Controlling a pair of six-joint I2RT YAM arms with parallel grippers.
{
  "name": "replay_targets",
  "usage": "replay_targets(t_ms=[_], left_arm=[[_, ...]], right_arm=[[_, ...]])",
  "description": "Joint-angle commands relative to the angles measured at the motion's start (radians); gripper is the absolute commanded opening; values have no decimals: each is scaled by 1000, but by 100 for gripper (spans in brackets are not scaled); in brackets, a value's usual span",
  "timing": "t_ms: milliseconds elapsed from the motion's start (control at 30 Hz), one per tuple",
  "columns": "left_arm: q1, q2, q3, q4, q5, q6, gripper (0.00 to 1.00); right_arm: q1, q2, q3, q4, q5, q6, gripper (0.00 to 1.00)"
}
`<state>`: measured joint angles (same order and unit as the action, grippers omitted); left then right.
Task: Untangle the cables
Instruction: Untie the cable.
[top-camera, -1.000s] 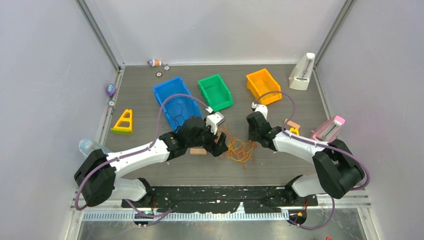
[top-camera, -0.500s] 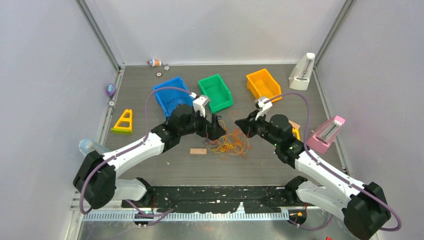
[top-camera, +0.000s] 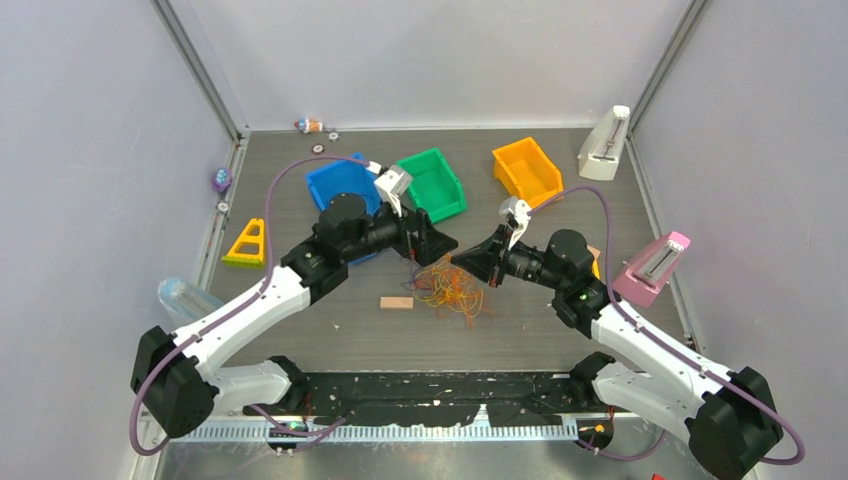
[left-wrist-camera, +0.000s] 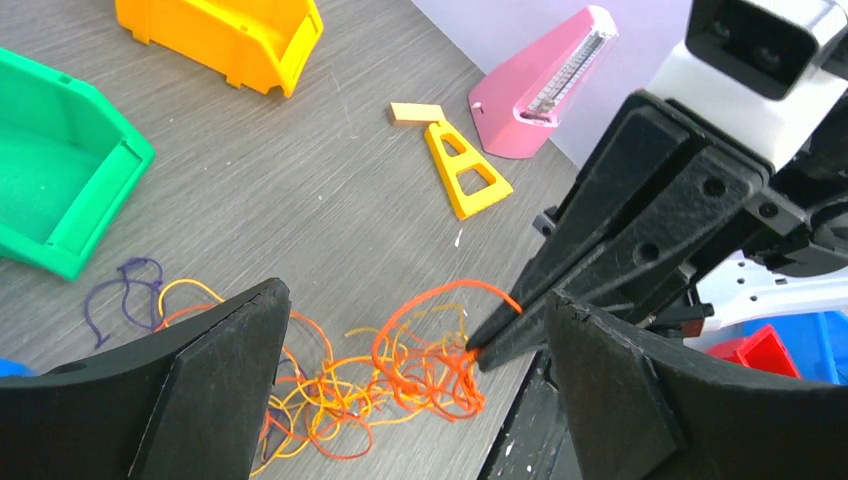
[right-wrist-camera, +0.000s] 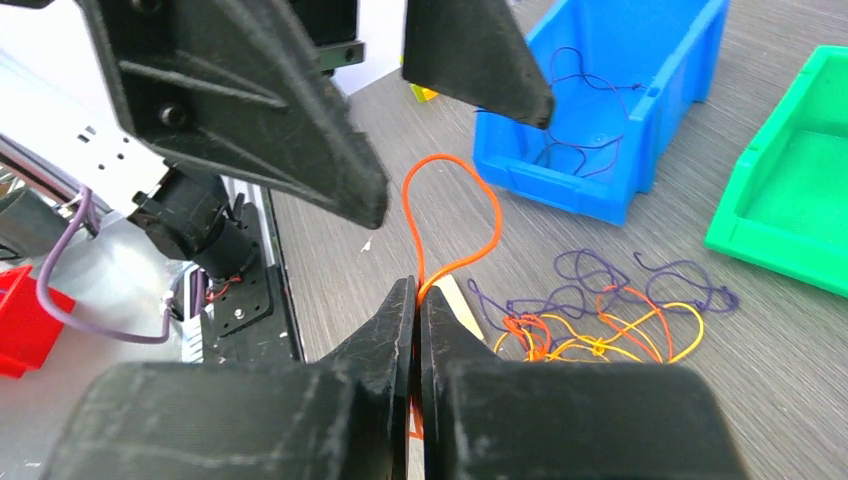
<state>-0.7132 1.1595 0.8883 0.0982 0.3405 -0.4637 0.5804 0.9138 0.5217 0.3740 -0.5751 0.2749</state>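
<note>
The cables (top-camera: 447, 287) lie as a loose tangle of orange, yellow and purple strands on the grey table between both arms. My right gripper (right-wrist-camera: 417, 290) is shut on one orange cable, whose loop (right-wrist-camera: 452, 200) stands up beyond its tips. In the top view the right gripper (top-camera: 464, 262) points left at the tangle's upper right edge. My left gripper (left-wrist-camera: 415, 385) is open wide high above the tangle (left-wrist-camera: 400, 370), holding nothing. Its fingers (right-wrist-camera: 250, 110) frame the orange loop. Purple strands (right-wrist-camera: 600, 275) trail from the tangle.
A blue bin (top-camera: 335, 180) with a purple cable (right-wrist-camera: 575, 150) inside, a green bin (top-camera: 432, 185) and an orange bin (top-camera: 526, 170) stand behind the tangle. A small wooden block (top-camera: 396, 302) lies left of it. Yellow triangles (top-camera: 247, 243) (left-wrist-camera: 462, 170) and a pink wedge (top-camera: 657, 257) sit at the sides.
My left gripper opened wide and drew back toward the bins. My right arm swung round to point left and rose with the orange strand. The tangle shifted a little left.
</note>
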Motion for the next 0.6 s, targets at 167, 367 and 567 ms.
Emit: replay_targets(t_ms=[167,367,567], left_arm=[[0,97,117,-71,57,-25,94],[1,108,105,-127,91,-40,79],[18,76,18,-33,172,-131,50]], right_arm=[[0,-13,42,87,-73,14,5],[1,-17,37,76,-51,8,6],[1,-7,29,73,-49,7,6]])
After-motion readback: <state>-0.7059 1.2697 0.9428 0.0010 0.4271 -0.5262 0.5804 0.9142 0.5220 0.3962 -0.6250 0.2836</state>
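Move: The orange cable's loose loop stands out from the right fingertips, about 2 cm right of the left hand's point, 1 cm back and 4 cm lower. The cable tangle on the table is roughly 5 cm back, 3 cm right and 25 cm below that hand; the wooden block is 7 cm back and 8 cm left. From the right hand, the loop is about 2 cm ahead, 3 cm left and 1 cm up. Left hand sinks about 3 cm around the orange loop, fingers half closing, while the right keeps its pinch. ##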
